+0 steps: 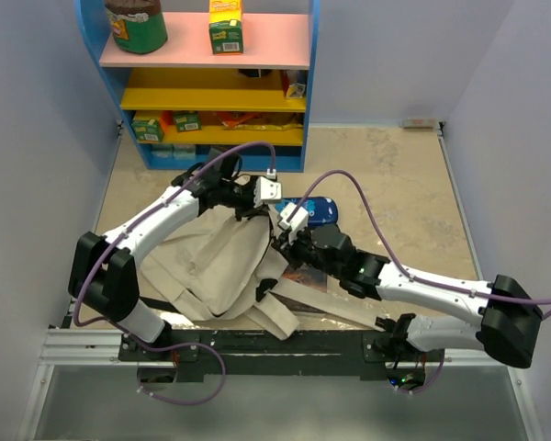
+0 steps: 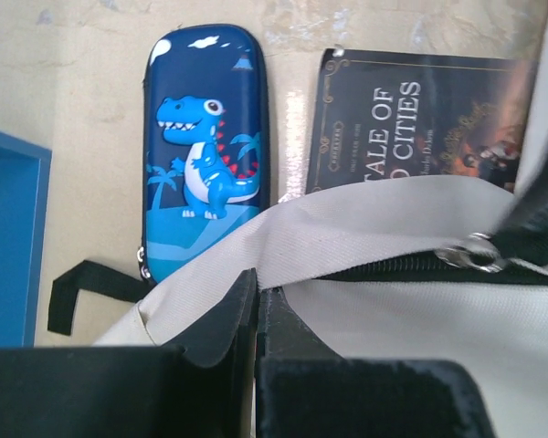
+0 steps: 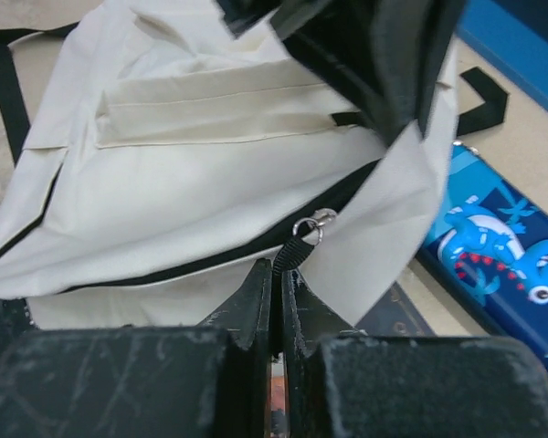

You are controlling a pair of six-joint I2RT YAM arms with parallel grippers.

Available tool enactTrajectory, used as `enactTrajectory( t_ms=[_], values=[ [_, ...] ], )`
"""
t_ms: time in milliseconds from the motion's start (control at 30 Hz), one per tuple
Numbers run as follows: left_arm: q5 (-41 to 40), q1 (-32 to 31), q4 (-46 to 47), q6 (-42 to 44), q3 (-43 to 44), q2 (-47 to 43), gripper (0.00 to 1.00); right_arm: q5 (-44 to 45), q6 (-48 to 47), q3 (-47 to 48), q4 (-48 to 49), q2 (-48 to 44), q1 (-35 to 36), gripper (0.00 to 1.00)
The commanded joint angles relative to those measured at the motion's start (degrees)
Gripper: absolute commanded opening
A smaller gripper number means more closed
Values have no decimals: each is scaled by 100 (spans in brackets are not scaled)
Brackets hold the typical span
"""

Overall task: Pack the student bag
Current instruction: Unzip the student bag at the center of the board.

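Note:
The student bag point(image 1: 211, 262) lies crumpled between the two arms, beige canvas with a black zip point(image 3: 164, 269). My left gripper point(image 2: 257, 278) is shut on the bag's beige rim beside the zip opening and holds that edge up. My right gripper point(image 3: 277, 269) is shut on the black zip pull point(image 3: 297, 251), just below its metal ring. In the top view the left gripper point(image 1: 255, 211) and the right gripper point(image 1: 281, 236) sit close together over the bag's far right corner. A blue dinosaur pencil case point(image 2: 205, 146) and a dark book point(image 2: 420, 119) lie on the table to the right of the bag.
A blue shelf unit point(image 1: 211, 83) with packets and a jar stands at the back; its edge point(image 2: 9, 246) is close to the left gripper. A black strap end point(image 2: 82, 283) trails from the bag. Beige straps point(image 1: 285, 317) run toward the arm bases.

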Motion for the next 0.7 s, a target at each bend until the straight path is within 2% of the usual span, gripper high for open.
enactTrajectory(
  t_ms=[0,167,367,667],
  values=[
    [-867,37,1432,-916,14,116,0,-34,417,-35,205,194,544,0],
    [-1552,37,1503,-1232,322,564,0,142,681,-18,178,379,923,0],
    [-1939,37,1670,-1469,480,863,0,107,988,-53,205,485,1318,0],
    [-2747,37,1750,-1909,1113,1417,0,204,1516,70,407,1188,2092,0]
  ],
)
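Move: The right hand already grips the puller, with the zipper slider about 2 cm ahead and 2 cm to its left, level with it. The student bag's near corner, where the zipper runs, lies roughly 17 cm back, 14 left and 12 below; the black strap piece is 10 back, 3 left. The Tale of Two Cities book lies 6 back, 6 right. From the left hand, holding the bag's edge, the slider is some 6 cm back, 2 right. Keep the puller pinched and draw the right gripper back, down and left about 13 cm, running the slider along the zipper towards the bag's near corner. Hold the bag's edge shut in the left gripper and pull against it, forward and then also down, turning counter-clockwise some 20 degrees. ##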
